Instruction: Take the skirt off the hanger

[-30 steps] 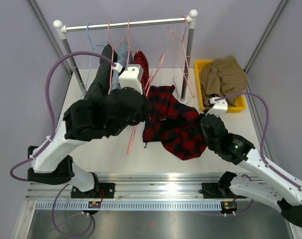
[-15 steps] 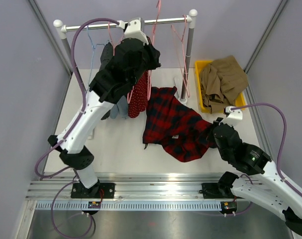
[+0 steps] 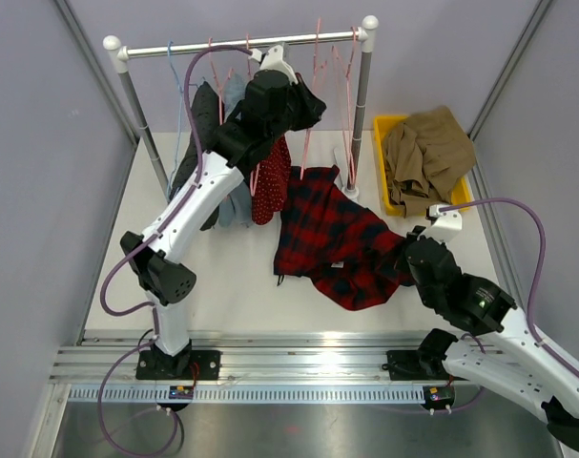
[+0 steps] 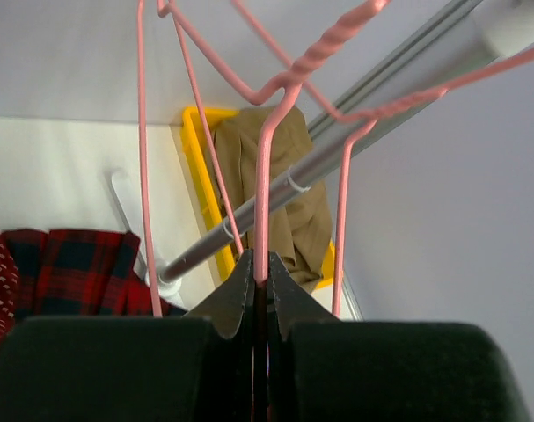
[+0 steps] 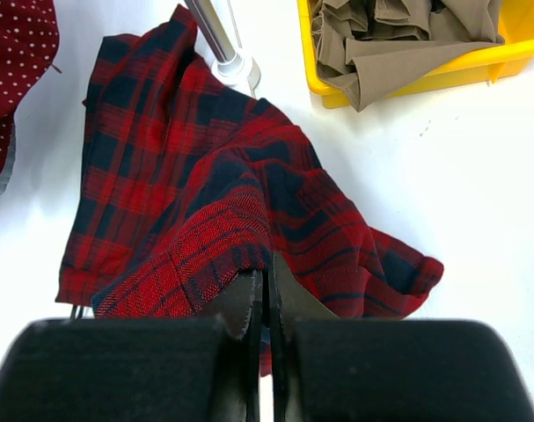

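The red and dark plaid skirt (image 3: 332, 239) lies crumpled on the white table, off any hanger. My right gripper (image 3: 403, 256) is well above the table at the skirt's right edge. In the right wrist view the right gripper (image 5: 267, 264) is shut on a fold of the skirt (image 5: 187, 176). My left gripper (image 3: 303, 95) is raised high beside the rail (image 3: 175, 49). It is shut on the wire of a bare pink hanger (image 3: 317, 48). In the left wrist view the hanger (image 4: 263, 202) rises from the left gripper (image 4: 260, 264) and its twisted neck reaches past the rail (image 4: 337, 158).
More pink and blue hangers hang on the rail. A red dotted garment (image 3: 270, 181) and dark and blue garments (image 3: 208, 143) hang left of the skirt. A yellow bin (image 3: 389, 129) with khaki cloth (image 3: 427, 148) stands at the back right, beside the rack post (image 3: 361, 105).
My left arm has carried the pink hanger from over the table back to the rail and a little right. The right gripper drew back slightly, still holding the skirt.
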Controlling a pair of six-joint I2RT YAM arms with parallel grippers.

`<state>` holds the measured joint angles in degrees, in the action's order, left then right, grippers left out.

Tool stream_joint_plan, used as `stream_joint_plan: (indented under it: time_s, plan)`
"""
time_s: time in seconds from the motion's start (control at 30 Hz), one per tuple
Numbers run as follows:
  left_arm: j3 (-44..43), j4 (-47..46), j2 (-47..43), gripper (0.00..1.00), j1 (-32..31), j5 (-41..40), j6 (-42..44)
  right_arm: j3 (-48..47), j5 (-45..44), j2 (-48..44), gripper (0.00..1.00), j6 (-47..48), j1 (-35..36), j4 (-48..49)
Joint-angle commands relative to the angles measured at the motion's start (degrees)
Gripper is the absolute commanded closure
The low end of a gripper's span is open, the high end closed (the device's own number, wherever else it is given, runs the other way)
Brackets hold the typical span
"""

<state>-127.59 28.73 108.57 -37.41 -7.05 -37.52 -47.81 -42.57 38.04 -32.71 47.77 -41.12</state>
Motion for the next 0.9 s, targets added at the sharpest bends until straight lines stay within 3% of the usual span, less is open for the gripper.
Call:
stream_joint_plan:
  time_s: [0.0, 0.1, 0.17, 0.23, 0.37, 0.47, 0.6, 0.77, 0.87]
  plan:
    - [4.7, -6.3, -5.1, 1.0, 0.0, 5.0, -2.3, -1.0, -2.7, 0.5, 1.0, 1.2, -0.2, 2.5]
    - [8.8, -5.6, -8.1, 0.95, 0.0, 6.2, -1.6, -2.8, -5.5, 0.7, 1.0, 2.6, -0.2, 2.2]
    - [10.4, -3.7, -10.0, 0.67, -0.1, 6.5, -0.2, -5.2, -7.0, 1.2, 1.0, 5.4, -0.3, 2.8]
    - [11.6, -2.5, -13.2, 0.3, -0.2, 6.7, 1.4, -8.2, -7.9, 2.6, 1.0, 11.7, -0.3, 4.8]
    - [15.8, 0.3, -19.7, 0.01, -0.7, 6.2, 4.6, -16.1, -10.1, 9.5, 1.0, 23.2, -0.3, 8.6]
    - [18.8, 3.0, -26.1, 0.01, -1.5, 4.7, 7.3, -22.8, -14.1, 14.5, 1.0, 32.2, -1.3, 12.5]
    - [27.0, 6.1, -34.4, 0.01, -2.1, 2.8, 9.5, -32.3, -10.7, 18.4, 1.0, 40.2, -6.8, 18.8]
    - [36.0, 7.4, -43.6, 0.01, -2.1, 2.7, 11.7, -52.0, -9.1, 31.3, 1.0, 50.8, -13.2, 23.7]
    - [39.2, 9.8, -47.9, 0.01, -2.1, 1.3, 12.8, -66.2, -3.9, 40.3, 1.0, 49.6, -22.0, 20.1]
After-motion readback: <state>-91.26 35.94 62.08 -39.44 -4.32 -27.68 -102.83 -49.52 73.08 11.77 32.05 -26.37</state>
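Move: The left hand holds the emptied pink hanger with its hook over the rail, which runs about 5 cm ahead and 12 cm above; another pink hanger hangs some 3 cm farther ahead and 8 cm to the right, and the dotted skirt about 10 cm left, 3 back, 15 lower. From the right hand, which grips the plaid skirt, the yellow basket lies roughly 35 cm ahead, 11 right and 20 below; the right rack post's foot is about 26 ahead, 10 left, 22 below. The left hand sinks about 3 cm to set the hanger's hook on the rail, opens wide to let the wire go and draws back some 20 cm and to its left, away from the hanger, ending a little higher than it began. After a brief hold, the right hand keeps its grip on the plaid skirt and hoists it nearly 30 cm, reaching forward about 12 cm to narrow the level gap to the basket, while the wrist tips the fingers up, rolls left side down and turns slightly clockwise. ##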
